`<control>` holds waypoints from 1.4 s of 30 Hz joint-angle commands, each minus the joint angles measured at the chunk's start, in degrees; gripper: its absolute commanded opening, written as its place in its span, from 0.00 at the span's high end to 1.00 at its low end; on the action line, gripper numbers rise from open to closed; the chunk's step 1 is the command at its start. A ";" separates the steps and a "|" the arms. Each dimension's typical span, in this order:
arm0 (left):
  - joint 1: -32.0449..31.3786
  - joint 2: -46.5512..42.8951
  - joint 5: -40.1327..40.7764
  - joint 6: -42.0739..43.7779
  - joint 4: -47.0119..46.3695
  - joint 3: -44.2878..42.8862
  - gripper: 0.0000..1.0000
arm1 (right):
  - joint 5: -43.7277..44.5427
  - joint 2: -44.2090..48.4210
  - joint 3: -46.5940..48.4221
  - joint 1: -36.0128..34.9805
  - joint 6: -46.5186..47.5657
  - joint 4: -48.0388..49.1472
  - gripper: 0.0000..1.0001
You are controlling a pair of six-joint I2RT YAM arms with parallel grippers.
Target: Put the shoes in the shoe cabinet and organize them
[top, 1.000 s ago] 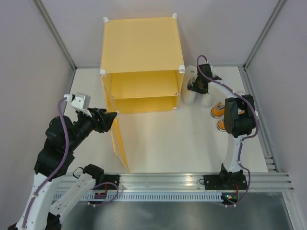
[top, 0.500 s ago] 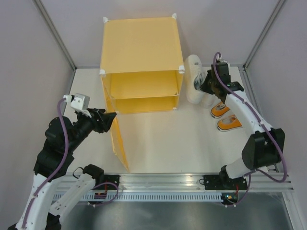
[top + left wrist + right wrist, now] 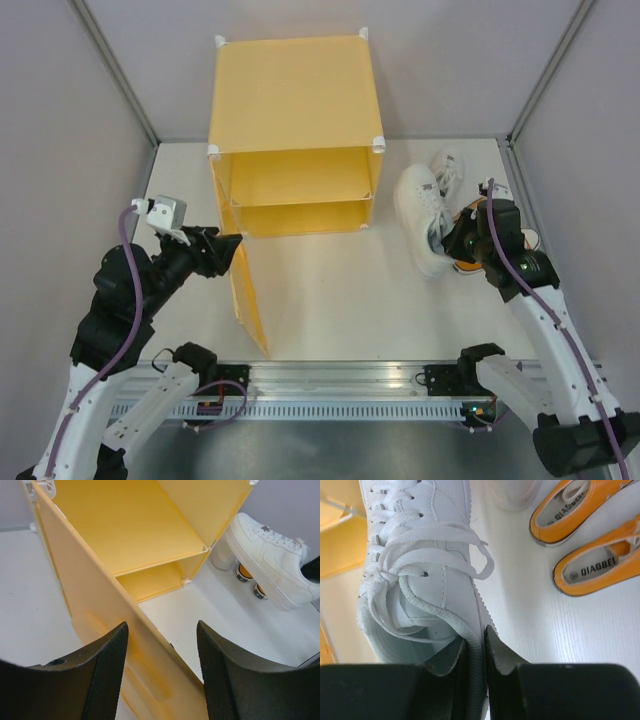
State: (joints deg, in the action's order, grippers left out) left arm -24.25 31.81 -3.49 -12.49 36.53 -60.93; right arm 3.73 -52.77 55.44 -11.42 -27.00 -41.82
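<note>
The yellow-orange shoe cabinet (image 3: 295, 100) stands at the back, its door (image 3: 250, 300) swung open toward me. My left gripper (image 3: 232, 252) is open, and the door's edge (image 3: 100, 630) runs between its fingers (image 3: 107, 670) without being clamped. My right gripper (image 3: 445, 243) is shut on the heel collar of a white sneaker (image 3: 418, 215), held up to the right of the cabinet, toe pointing away (image 3: 420, 555). The second white sneaker (image 3: 447, 172) lies behind it. The orange pair (image 3: 570, 510) (image 3: 600, 565) lies on the table to the right, largely hidden by my right arm in the top view.
The cabinet's inner shelf (image 3: 165, 555) splits it into an upper and a lower bay, both showing no shoes. Grey walls close in the table on the left, right and back. A metal rail (image 3: 350, 380) runs along the near edge.
My right arm has lifted the white sneaker away from beside the cabinet and drawn it back toward me and to the right. The left arm and door have not moved.
</note>
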 commanded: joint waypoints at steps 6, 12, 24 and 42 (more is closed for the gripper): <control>-0.18 -0.70 1.90 3.53 5.74 2.22 0.38 | -13.82 15.32 -8.68 -1.41 0.63 -4.40 0.99; -0.10 -0.26 2.69 3.44 5.48 2.57 0.38 | -21.91 19.72 -12.90 -2.20 1.69 -3.19 0.99; -0.10 2.20 3.13 3.35 3.98 2.66 0.39 | -7.28 9.39 -17.47 -25.00 -9.29 18.76 0.99; -0.53 1.23 3.14 3.26 3.81 4.24 0.39 | 17.18 -28.86 1.24 -44.74 -16.85 40.50 0.99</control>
State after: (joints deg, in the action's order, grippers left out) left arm -24.53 32.45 -1.89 -12.49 32.77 -59.18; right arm 16.32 -80.03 50.83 -56.05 -39.92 -13.43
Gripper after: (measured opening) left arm 0.611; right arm 0.202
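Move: The right hand holds a white shoe by its heel collar, with the mouth of the cabinet's lower compartment some 30 cm to its left, 11 cm ahead and about 14 cm lower. The cabinet's right front foot is about 14 cm left and 12 cm ahead; the open door's middle lies roughly 42 cm left and 8 cm back. The other white shoe is some 24 cm ahead and 8 cm right. From the left hand, that mouth lies about 19 cm ahead, 16 cm right and 28 cm below. Keeping its pinch on the heel collar, the right hand first draws the white shoe back about 10 cm while sinking and starting to turn counter-clockwise, then sweeps it left in front of the cabinet, some 24 cm in all and about 10 cm lower. Once the toe faces the lower compartment, the hand pushes forward about 6 cm towards its mouth, the turn reaching some 35 degrees and easing back a little. ##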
